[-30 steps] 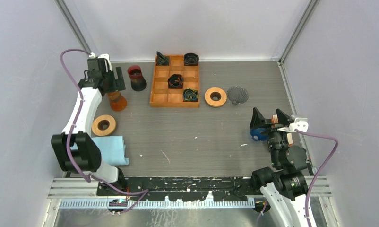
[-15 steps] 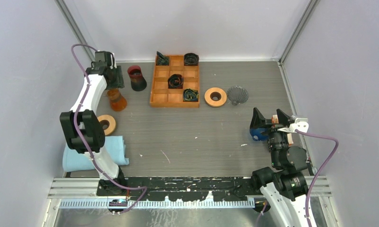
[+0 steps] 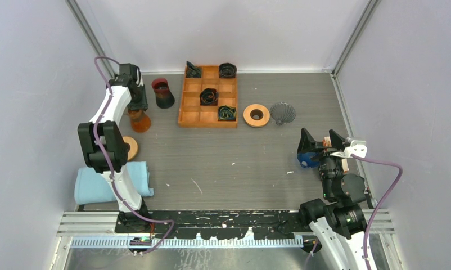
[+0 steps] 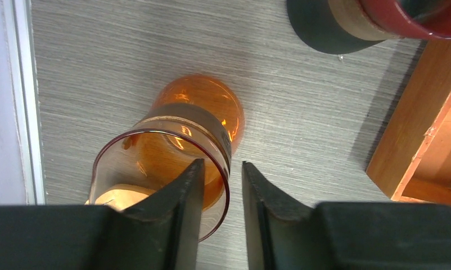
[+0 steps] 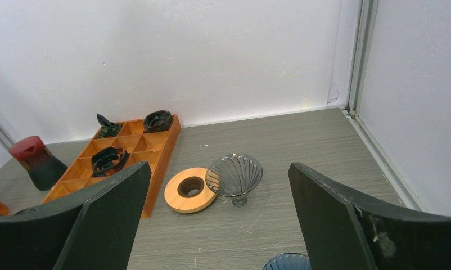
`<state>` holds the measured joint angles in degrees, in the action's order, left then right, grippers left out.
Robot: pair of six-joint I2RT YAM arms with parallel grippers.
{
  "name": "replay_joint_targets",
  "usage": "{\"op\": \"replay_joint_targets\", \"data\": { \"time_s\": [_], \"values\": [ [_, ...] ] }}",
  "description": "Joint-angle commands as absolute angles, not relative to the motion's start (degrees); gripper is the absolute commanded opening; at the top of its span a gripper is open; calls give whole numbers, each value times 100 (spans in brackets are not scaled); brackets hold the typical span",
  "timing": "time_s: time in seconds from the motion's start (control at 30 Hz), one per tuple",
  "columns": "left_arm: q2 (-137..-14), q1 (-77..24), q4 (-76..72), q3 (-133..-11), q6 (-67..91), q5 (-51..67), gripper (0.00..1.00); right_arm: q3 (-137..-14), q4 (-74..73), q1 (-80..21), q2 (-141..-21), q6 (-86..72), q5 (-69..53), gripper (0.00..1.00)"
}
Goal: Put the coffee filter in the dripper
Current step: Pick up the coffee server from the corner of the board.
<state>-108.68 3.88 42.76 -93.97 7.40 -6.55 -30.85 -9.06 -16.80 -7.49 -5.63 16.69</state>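
Note:
An orange glass hourglass vessel [image 3: 140,121] [image 4: 201,107] stands upright at the far left. My left gripper [image 3: 138,101] [image 4: 222,163] hangs over its mouth. One finger is inside the glass, the other outside, and the rim runs through the narrow gap with daylight on the outer side. A clear ribbed cone dripper [image 3: 283,112] [image 5: 234,175] stands at the back right, ahead of my wide-open, empty right gripper [image 3: 322,138] [image 5: 219,166]. Dark folded pieces [image 3: 208,96] lie in a wooden tray [image 3: 207,122]. I cannot tell which thing is the coffee filter.
A red and black vessel [image 3: 163,93] [image 4: 369,22] stands between the orange one and the tray. Beside the clear dripper lies a wooden ring [image 3: 257,115] [image 5: 188,188]; another ring [image 3: 130,147] and a blue cloth [image 3: 99,183] lie near left. A blue dripper [image 3: 307,160] sits under my right gripper.
My left arm has moved down, bringing the gripper over the orange vessel's mouth, and its jaws have narrowed around the rim. The right arm has not moved.

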Motion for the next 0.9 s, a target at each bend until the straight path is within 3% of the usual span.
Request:
{"op": "replay_joint_targets", "data": {
  "time_s": [0.0, 0.33, 0.87],
  "values": [
    [-10899, 396, 4373, -9685, 683, -497, 29, -3093, -679, -1719, -779, -461, 1662, 100],
    [-10763, 380, 4665, -9661, 517, -138, 7, -3102, -681, -1715, -770, -466, 1613, 100],
    [-9084, -419, 5215, -8643, 654, 123, 4, -3124, -704, -1717, -731, -441, 1536, 100]
  ]
}}
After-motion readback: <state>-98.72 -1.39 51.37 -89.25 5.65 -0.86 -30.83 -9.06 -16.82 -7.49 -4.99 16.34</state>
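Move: The coffee server's rim is already between the left hand's fingertips; its middle lies about 3 cm left and 6 cm below. The red-and-dark vase stands roughly 12 cm ahead and 11 cm right of this hand, the wooden ring some 14 cm back and 10 cm left. From the right hand the server is about 90 cm left, 24 cm ahead and 26 cm lower. The left fingers close, pinching the server's right rim wall, then carry it about 6 cm back and right, rising. ##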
